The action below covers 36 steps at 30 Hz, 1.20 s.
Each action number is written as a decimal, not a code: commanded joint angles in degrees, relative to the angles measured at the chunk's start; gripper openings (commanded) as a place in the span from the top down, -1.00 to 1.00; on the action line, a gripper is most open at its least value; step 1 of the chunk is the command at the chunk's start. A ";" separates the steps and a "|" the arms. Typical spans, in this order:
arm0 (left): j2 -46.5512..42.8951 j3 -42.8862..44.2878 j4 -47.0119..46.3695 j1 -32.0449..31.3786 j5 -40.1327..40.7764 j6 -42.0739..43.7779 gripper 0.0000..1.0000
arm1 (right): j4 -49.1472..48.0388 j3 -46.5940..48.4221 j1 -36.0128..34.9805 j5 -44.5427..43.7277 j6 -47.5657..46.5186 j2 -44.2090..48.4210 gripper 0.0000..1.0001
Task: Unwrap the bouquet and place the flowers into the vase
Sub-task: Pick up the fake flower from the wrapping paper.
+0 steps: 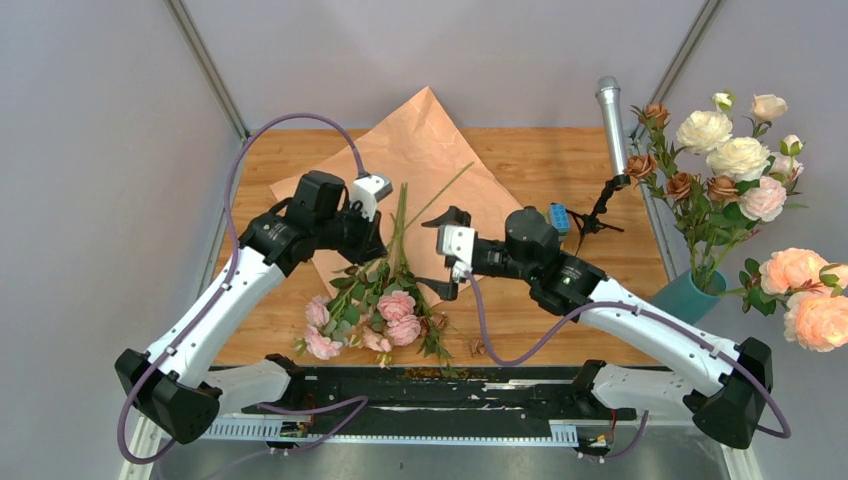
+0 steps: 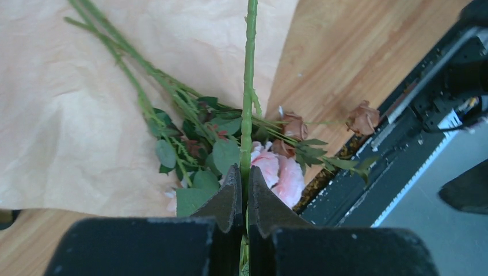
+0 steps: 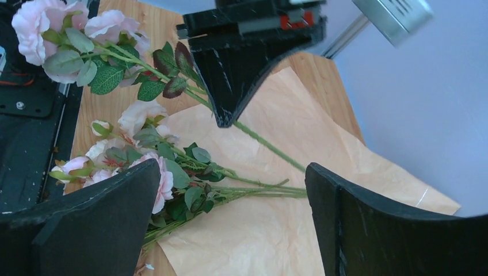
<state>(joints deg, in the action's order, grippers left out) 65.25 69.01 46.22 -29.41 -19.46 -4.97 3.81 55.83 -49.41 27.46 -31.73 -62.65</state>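
Note:
The bouquet lies unwrapped: its kraft paper is spread flat on the wooden table. The flowers, pink roses on thin leafy stems, rest across the paper's near edge. My left gripper is shut on one green stem, lifted above the rest. In the right wrist view this stem's pink rose hangs beyond the left gripper. My right gripper stands open over the lying flowers, nothing between its fingers. The teal vase stands at the right table edge.
Large cream and brown roses fill the vase, and peach-orange roses hang beside it. A silver microphone on a black stand is at the back right, with a small blue object near it. A black rail runs along the near edge.

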 commanded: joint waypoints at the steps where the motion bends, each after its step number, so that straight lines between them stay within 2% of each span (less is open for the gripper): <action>1: 0.95 1.65 1.84 -3.38 -6.09 3.10 1.00 | -2.08 -1.24 -4.72 -7.24 -9.92 0.34 -0.95; 6: 2.11 1.58 1.87 -6.33 -9.76 3.44 1.00 | 1.08 0.21 -6.89 -11.28 -11.97 -2.93 -0.89; 16: 2.23 2.13 0.23 -6.49 -16.03 3.06 1.00 | 3.48 0.82 -9.66 -16.98 -14.70 -6.19 -0.64; 23: 1.70 2.31 0.42 -6.46 -16.63 2.95 1.00 | 4.45 1.82 -11.33 -21.12 -14.25 -7.50 -0.15; 26: 1.29 2.74 1.07 -6.50 -15.72 3.05 1.00 | 5.84 2.01 -12.23 -22.50 -14.32 -8.25 0.16; 29: 0.91 2.79 0.70 -6.48 -15.92 2.72 1.00 | 6.38 1.90 -13.32 -24.48 -14.20 -8.98 0.31; 36: 0.39 4.99 0.48 -6.50 -10.56 2.33 0.99 | 5.34 1.97 -15.70 -31.71 -14.34 -9.97 0.99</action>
<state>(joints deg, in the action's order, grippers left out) 67.57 69.45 48.99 -35.64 -32.69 -2.39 10.81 55.66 -63.88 1.83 -46.68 -72.23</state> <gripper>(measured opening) 0.018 0.093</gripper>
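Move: The held flower's green stem has a free stretch about 5 cm ahead of the open right hand, 6 cm to its left and 8 cm below. That stretch is just 2 cm ahead and 2 cm to the right of the left fingers, level with them. From the right hand, the held flower's pink heads hang some 12 cm back, 19 cm left and 9 cm below; the pink roses still on the table are roughly 6 cm back, 5 cm left and 25 cm below. The flower's stem, still pinched by the left hand, is carried about 5 cm back and 4 cm right towards the right hand, turning nearly 20 degrees clockwise, and is then held almost still. The right hand sinks nearly 9 cm and drifts 2 cm left, its fingers tipping down over 20 degrees, and closes from wide open to pinch the stem right beside the left fingertips, on the cut-end side. ##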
